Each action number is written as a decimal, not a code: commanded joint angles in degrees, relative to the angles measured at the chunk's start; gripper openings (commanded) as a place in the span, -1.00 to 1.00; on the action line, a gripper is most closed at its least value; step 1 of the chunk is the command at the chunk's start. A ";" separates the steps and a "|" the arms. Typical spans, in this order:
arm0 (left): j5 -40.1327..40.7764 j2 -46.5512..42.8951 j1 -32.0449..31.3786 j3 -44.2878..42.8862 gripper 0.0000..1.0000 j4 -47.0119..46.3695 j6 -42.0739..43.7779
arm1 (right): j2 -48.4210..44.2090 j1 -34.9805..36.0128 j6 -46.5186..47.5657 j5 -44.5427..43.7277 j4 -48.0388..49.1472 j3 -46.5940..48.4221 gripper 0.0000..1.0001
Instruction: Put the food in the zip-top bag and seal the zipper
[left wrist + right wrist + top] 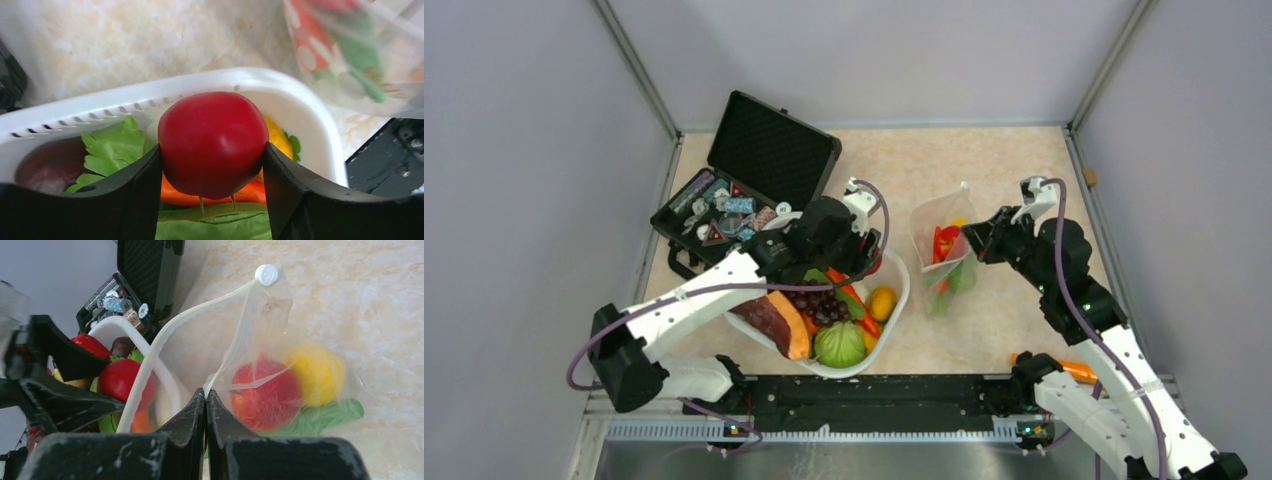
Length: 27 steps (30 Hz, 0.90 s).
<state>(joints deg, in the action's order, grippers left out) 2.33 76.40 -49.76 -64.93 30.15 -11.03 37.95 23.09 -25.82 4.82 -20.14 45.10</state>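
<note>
My left gripper (212,150) is shut on a glossy red tomato (212,135), holding it above the far rim of the white basket (75,112). In the top view that gripper (872,262) sits at the basket's right end, close to the zip-top bag (929,215). The bag stands open on the table. My right gripper (205,391) is shut on the bag's near mouth edge, pinching the zipper (200,310) strip. Inside the bag lie a red piece (265,390), a yellow lemon (315,372) and a green pod (325,415). The held tomato (120,377) shows left of the bag mouth.
The basket (902,285) holds a papaya slice (779,320), dark grapes (819,305), a green cabbage (839,345), a yellow fruit (883,302) and orange pieces. An open black case (754,170) stands behind it. An orange piece (1079,372) lies by the right arm's base.
</note>
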 commanded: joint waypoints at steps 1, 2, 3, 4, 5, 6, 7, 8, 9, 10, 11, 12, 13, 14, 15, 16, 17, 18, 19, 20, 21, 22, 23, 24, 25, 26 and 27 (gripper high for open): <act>1.23 -6.84 0.10 1.68 -0.43 -7.84 -1.30 | -0.86 -0.11 -0.89 0.45 3.54 1.57 -1.00; 1.27 -7.96 0.03 1.99 -0.43 -8.65 -1.47 | -0.86 -0.13 -0.92 0.53 3.55 1.57 -1.00; 1.20 -8.93 0.09 2.33 -0.44 -9.44 -1.61 | -0.83 -0.14 -1.01 0.65 3.71 1.52 -1.00; 0.88 -9.98 0.10 2.61 -0.44 -10.32 -1.75 | -0.73 -0.14 -1.10 0.79 3.78 1.42 -1.00; 0.39 -10.97 0.09 2.95 -0.45 -11.62 -1.92 | -0.66 -0.15 -1.22 0.80 3.85 1.40 -1.00; -0.43 -12.00 0.10 3.17 -0.46 -12.78 -2.14 | -0.45 -0.12 -1.35 0.81 3.56 1.46 -1.00; -1.56 -12.97 0.10 3.31 -0.47 -13.93 -2.56 | -0.09 -0.07 -1.46 0.81 3.16 1.65 -1.00; -3.47 -13.97 0.04 3.60 -0.47 -16.26 -3.04 | 0.28 -0.07 -1.50 0.77 2.79 1.94 -1.00; -5.37 -14.85 0.07 4.10 -0.47 -18.27 -3.68 | 0.61 -0.12 -1.51 0.96 2.60 2.08 -1.00; -6.92 -15.48 0.10 4.45 -0.46 -20.25 -4.50 | 0.89 -0.14 -1.56 1.14 2.54 2.09 -1.00; -8.09 -15.91 0.02 4.73 -0.45 -22.05 -5.28 | 1.16 -0.15 -1.64 1.47 2.61 2.10 -1.00; -9.31 -16.07 0.05 4.92 -0.44 -23.68 -6.06 | 1.30 -0.14 -1.70 2.00 2.78 2.10 -1.00; -10.44 -15.96 0.02 5.05 -0.41 -25.13 -6.71 | 1.55 -0.09 -1.81 2.70 3.02 2.10 -1.00; -11.49 -15.90 0.06 5.09 -0.40 -26.55 -7.29 | 1.73 -0.14 -1.84 3.44 3.20 2.10 -1.00; -13.12 -15.69 0.04 5.30 -0.39 -28.13 -7.79 | 1.88 -0.14 -1.85 4.28 3.53 2.10 -1.00; -14.00 -15.53 0.01 5.47 -0.38 -29.45 -8.24 | 2.05 -0.07 -1.79 5.26 3.91 2.10 -1.00; -14.80 -15.35 0.01 5.63 -0.37 -31.80 -8.75 | 2.22 -0.10 -1.78 6.00 4.08 2.10 -1.00; -15.37 -15.22 0.00 5.68 -0.36 -33.37 -9.09 | 2.42 -0.15 -1.64 6.90 4.21 2.22 -1.00; -15.99 -14.98 0.01 5.75 -0.35 -34.72 -9.33 | 2.66 -0.12 -1.48 7.87 4.36 2.31 -1.00; -16.56 -14.71 0.01 5.73 -0.34 -36.06 -9.36 | 2.96 -0.14 -1.39 8.71 4.33 2.42 -1.00; -17.07 -14.22 0.01 5.63 -0.34 -37.19 -9.36 | 3.13 -0.15 -1.30 9.54 4.37 2.52 -1.00; -17.51 -13.66 0.01 5.28 -0.33 -37.86 -9.36 | 3.36 -0.10 -1.24 10.30 4.48 2.53 -1.00; -17.91 -13.00 0.01 4.99 -0.33 -38.39 -9.47 | 3.50 -0.13 -1.47 10.63 4.82 2.53 -1.00; -18.55 -12.17 0.01 4.63 -0.33 -38.96 -9.67 | 3.59 -0.15 -2.45 10.37 5.47 2.35 -1.00; -18.97 -11.36 0.01 4.29 -0.32 -39.17 -9.72 | 3.62 -0.15 -3.73 10.20 6.37 1.96 -1.00; -19.45 -10.54 0.01 4.09 -0.32 -39.50 -9.76 | 3.62 -0.15 -4.75 10.82 7.65 1.54 -1.00; -19.73 -9.78 0.01 3.88 -0.32 -39.67 -10.00 | 3.66 -0.15 -5.43 11.69 8.73 1.22 -1.00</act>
<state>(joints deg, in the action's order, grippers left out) -14.09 63.88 -49.76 -59.48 -3.44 -19.75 41.80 23.09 -27.92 13.26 -18.85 45.10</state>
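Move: The left hand already holds the red tomato just above the white bin; the bag mouth lies about 14 cm to its right, 4 cm ahead and 6 cm above. The yellow fruit is roughly 7 cm back, 2 cm right and 8 cm below, the bin's middle some 10 cm left, 6 cm back and 9 cm below. For the right hand, pinching the bag's rim, the mouth's middle is about 4 cm left, level ahead and 2 cm lower. Left hand lifts the tomato 16 cm, swings right, tilting up; right carries the bag 3 cm left to meet it. ##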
